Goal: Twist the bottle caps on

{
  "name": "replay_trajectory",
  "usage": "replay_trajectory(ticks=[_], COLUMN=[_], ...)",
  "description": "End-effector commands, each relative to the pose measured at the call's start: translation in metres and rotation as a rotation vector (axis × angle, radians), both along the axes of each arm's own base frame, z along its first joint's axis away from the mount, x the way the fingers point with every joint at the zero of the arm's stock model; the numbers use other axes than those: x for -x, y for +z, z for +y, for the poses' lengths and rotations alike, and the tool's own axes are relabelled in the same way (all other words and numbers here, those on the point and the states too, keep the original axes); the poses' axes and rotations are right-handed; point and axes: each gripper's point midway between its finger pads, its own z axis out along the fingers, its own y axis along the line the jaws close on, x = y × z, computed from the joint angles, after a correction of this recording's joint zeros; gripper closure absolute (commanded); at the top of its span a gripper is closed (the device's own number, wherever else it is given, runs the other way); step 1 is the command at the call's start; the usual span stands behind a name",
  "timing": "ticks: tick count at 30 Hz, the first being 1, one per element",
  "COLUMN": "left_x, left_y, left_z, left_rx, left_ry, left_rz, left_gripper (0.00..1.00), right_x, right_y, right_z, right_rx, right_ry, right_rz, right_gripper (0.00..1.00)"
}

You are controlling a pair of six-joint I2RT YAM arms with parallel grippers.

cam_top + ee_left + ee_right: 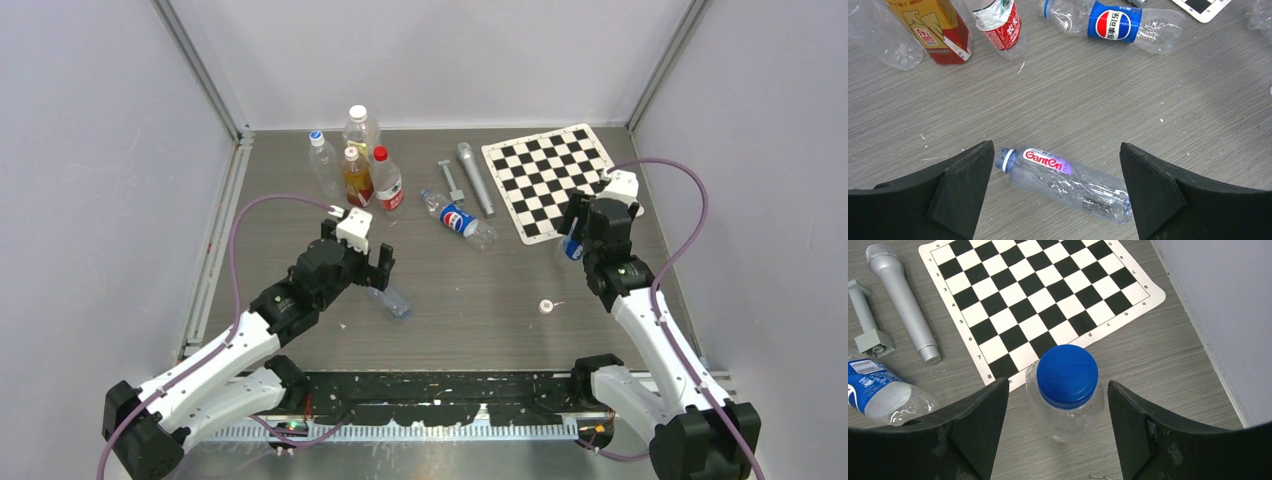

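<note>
A blue cap (pixel 1067 375) sits on an upright clear bottle (pixel 1068 420) at the chessboard's near corner. My right gripper (pixel 1058 386) is open around it, with a gap on each side. From above, that bottle (pixel 572 247) stands just under the right gripper (pixel 580 232). A clear Ganten bottle (pixel 1068 182) lies on the table between the fingers of my open left gripper (pixel 1057 152), its neck (pixel 1005 160) close to the left finger. A Pepsi-labelled bottle (pixel 458 218) lies in the middle of the table. A loose white cap (pixel 546 306) rests on the table left of the right arm.
At the back left stand a clear bottle with a blue cap (pixel 322 160), a clear bottle with a white cap (pixel 360 126), an amber-liquid bottle (pixel 357 176) and a red-capped bottle (pixel 387 182). A grey microphone (pixel 475 178), a grey tool (pixel 452 181) and a chessboard (pixel 548 178) lie at the back.
</note>
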Motion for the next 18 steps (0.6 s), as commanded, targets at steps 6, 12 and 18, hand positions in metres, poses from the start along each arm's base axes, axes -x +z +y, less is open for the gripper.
replay_trajectory(ticks=[6, 12, 18], left_x=[-0.007, -0.008, -0.003], left_y=[0.016, 0.015, 0.017], left_z=[-0.007, -0.007, -0.011], left_rx=[0.042, 0.041, 0.069], left_ry=[-0.005, -0.004, -0.021], left_rz=[-0.047, -0.044, -0.026], left_gripper=[0.00, 0.00, 0.00], right_x=[0.004, 0.009, 0.022], right_y=[0.025, 0.035, 0.057], right_z=[-0.007, -0.011, -0.017], right_rx=[-0.006, -0.005, -0.021], right_ry=[-0.041, -0.066, -0.103], right_rz=[-0.079, -0.087, -0.123], right_gripper=[0.15, 0.08, 0.02])
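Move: The blue-capped bottle stands upright just ahead of the right hand's part-open fingers: about 2 cm ahead, level sideways, its middle some 9 cm below. From that hand, the checkerboard's middle lies around 21 cm ahead and 2 cm right, the white ring 9 cm back and 7 cm left, and the Pepsi bottle 12 cm ahead and 26 cm left, all 17 to 20 cm lower. From the left hand, the blue-capped bottle is about 49 cm right, 8 cm ahead and 9 cm lower. The blue-capped bottle, already let go, is left standing as the right hand eases away from it: about 1.5 cm back, with roughly 1 cm to the right and 1 cm up, quickening towards the end. Meanwhile its fingers spread from three-quarters open to nearly full width, the wrist turning barely clockwise. ##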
